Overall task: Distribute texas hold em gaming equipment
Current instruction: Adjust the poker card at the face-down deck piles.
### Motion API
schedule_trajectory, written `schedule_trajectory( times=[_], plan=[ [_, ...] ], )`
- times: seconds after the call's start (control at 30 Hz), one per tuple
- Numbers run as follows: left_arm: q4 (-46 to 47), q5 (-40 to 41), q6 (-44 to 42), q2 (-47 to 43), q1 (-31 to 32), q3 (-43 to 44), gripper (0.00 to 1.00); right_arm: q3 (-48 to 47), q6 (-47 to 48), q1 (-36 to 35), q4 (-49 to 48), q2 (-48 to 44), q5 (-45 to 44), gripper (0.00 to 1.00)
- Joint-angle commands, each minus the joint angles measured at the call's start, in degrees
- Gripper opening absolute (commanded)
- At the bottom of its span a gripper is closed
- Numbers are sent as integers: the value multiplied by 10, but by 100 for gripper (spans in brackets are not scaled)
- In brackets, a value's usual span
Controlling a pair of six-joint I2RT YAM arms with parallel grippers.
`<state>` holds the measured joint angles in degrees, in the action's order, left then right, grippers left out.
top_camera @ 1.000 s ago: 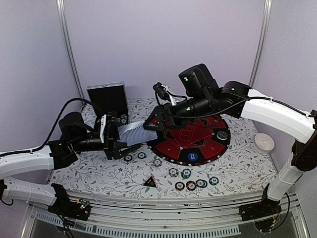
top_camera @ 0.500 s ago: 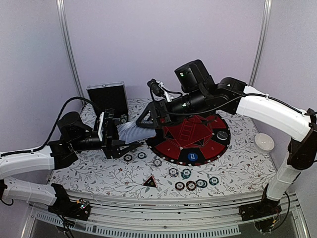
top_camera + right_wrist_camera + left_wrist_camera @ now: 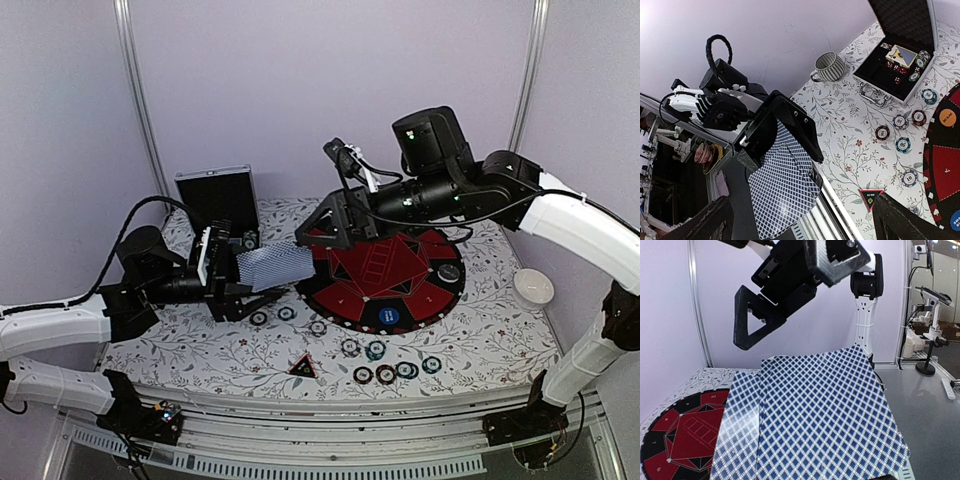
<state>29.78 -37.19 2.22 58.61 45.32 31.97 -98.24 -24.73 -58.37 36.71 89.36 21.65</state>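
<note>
A fan of blue-diamond-backed playing cards [image 3: 275,266] sticks out of my left gripper [image 3: 243,270], which is shut on them above the table's left side. In the left wrist view the cards [image 3: 815,415] fill the lower middle of the frame, one slid out to the left. My right gripper [image 3: 322,226] hovers just right of the cards' far edge, jaws wide apart and empty. From the right wrist view the cards [image 3: 782,192] hang in the left gripper [image 3: 785,132] between my own fingertips [image 3: 707,222]. Several poker chips [image 3: 375,350] and a red-black triangle [image 3: 303,367] lie on the cloth.
The round red-and-black mat [image 3: 345,297] carries a blue button [image 3: 388,317] and a black button [image 3: 449,272]. An open black case [image 3: 217,197] stands at the back left, a striped mug [image 3: 830,66] beside it. A white bowl [image 3: 533,287] sits at the right.
My right gripper has drawn back from the cards, up and to the right, and its jaws have spread wider. The left gripper still holds the cards in the same place.
</note>
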Motion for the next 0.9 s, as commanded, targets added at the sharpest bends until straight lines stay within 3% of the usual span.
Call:
schedule_trajectory(
  times=[0.0, 0.43, 0.6, 0.87],
  plan=[
    [15, 4, -1, 0, -8, -4, 56, 24, -38, 3, 20, -6, -34, 99],
    [14, 6, -4, -2, -8, -4, 56, 70, -51, -6, -31, -25, 17, 100],
    [12, 4, -8, -1, -7, -3, 56, 101, -90, -6, -68, -25, 44, 77],
    [9, 2, -10, 1, -7, -3, 56, 87, -95, -7, -84, -5, 48, 55]
  ],
)
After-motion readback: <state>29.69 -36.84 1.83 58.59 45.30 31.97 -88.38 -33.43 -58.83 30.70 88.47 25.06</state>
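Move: The poker cards, two overlapping packets, are still gripped at one end by the left hand; their middle lies about 4 cm to its right, level with it. From the open right hand the poker cards are some 5 cm left, 2 cm back and 6 cm below. Far beneath the poker cards is the all-in triangle, 6 cm right, 2 cm ahead and 28 cm below the left hand; the round mat lies about 24 cm right, 28 cm ahead and 29 cm below it. The poker cards stay held out steadily by the left hand while the right, fingers wide at first, comes down about 5 cm onto their free right end, easing back a centimetre. Its wrist tips forward some 10 degrees and, late in the descent, the fingers close to a bit over half open, taking the upper packet between them. ##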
